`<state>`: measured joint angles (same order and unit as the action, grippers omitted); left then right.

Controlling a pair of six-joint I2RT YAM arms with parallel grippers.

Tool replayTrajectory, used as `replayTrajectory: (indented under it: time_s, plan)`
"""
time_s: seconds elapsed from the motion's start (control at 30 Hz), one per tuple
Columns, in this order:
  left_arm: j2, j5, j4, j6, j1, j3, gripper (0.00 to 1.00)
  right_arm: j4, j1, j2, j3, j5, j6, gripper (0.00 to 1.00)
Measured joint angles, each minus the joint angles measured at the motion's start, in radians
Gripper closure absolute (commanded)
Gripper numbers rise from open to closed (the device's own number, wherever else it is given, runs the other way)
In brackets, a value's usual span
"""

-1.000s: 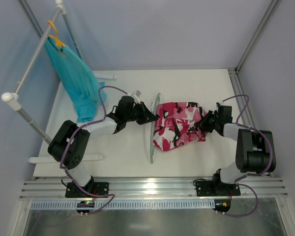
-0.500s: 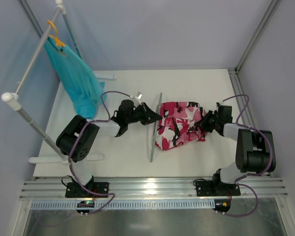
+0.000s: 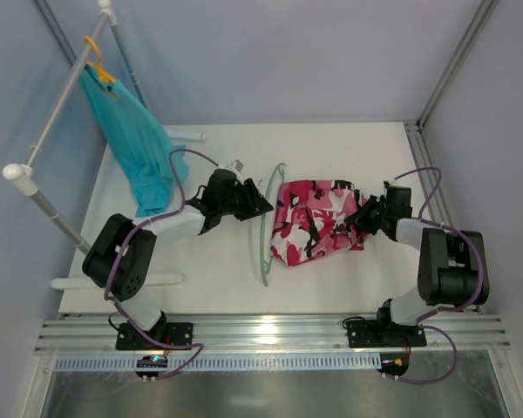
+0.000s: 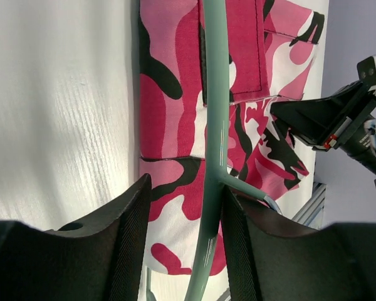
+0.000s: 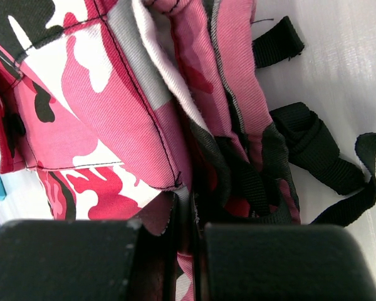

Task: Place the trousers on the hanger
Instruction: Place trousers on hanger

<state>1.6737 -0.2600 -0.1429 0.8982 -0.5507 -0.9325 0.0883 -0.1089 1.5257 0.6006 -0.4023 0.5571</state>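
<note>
The pink camouflage trousers (image 3: 318,219) lie folded on the white table, right of centre. The pale mint hanger (image 3: 262,228) lies along their left edge, partly over the cloth. My left gripper (image 3: 263,205) is at the hanger's rod. In the left wrist view the hanger (image 4: 214,94) runs between my open left gripper (image 4: 187,188), resting against the right finger (image 4: 238,244), with the trousers (image 4: 169,94) beneath. My right gripper (image 3: 359,219) is at the trousers' right edge. The right wrist view shows my right gripper (image 5: 188,219) shut on a fold of the trousers (image 5: 100,106).
A teal garment (image 3: 138,152) hangs from an orange hanger (image 3: 96,63) on the white tube rack (image 3: 65,97) at the far left. Black straps (image 5: 313,150) trail from the trousers' waist. A metal rail (image 3: 270,335) runs along the near edge.
My left gripper has gone from shut to open around the hanger rod and drawn back a little leftward. The hanger has tipped from edge-on to flatter. The right arm has not moved.
</note>
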Motion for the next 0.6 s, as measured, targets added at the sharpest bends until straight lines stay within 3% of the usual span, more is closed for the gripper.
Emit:
replayTrajectory:
  time_s: [0.23, 0.6]
  plan:
    - [-0.001, 0.026, 0.021, -0.035, -0.015, -0.002, 0.36, 0.0, 0.0, 0.0, 0.0, 0.0, -0.001, 0.96]
    - [-0.143, 0.052, -0.054, -0.047, -0.027, 0.163, 0.28, 0.002, 0.0, 0.002, 0.0, -0.006, -0.002, 0.96]
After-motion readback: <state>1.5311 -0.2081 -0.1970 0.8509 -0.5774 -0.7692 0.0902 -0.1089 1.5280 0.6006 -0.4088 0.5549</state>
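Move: The green hanger already passes loosely between the half-open left fingers; its middle is about 4 cm back from that hand, 1 cm to its right and some 2 cm lower. The trousers' middle lies about 13 cm to the left hand's right, 4 cm back and 8 cm below. From the right hand, which already grips the trousers' end, the hanger's middle is roughly 24 cm left, 4 cm back and 5 cm higher. The hanger's long bar is given more room as the left fingers spread from under half to about 70% open. The left hand first barely stirs, then draws back along the bar about 3 cm, drifting some 1.5 cm left at nearly constant height, with the bar still beside one finger. The right gripper stays still, pinching the trousers' end. ##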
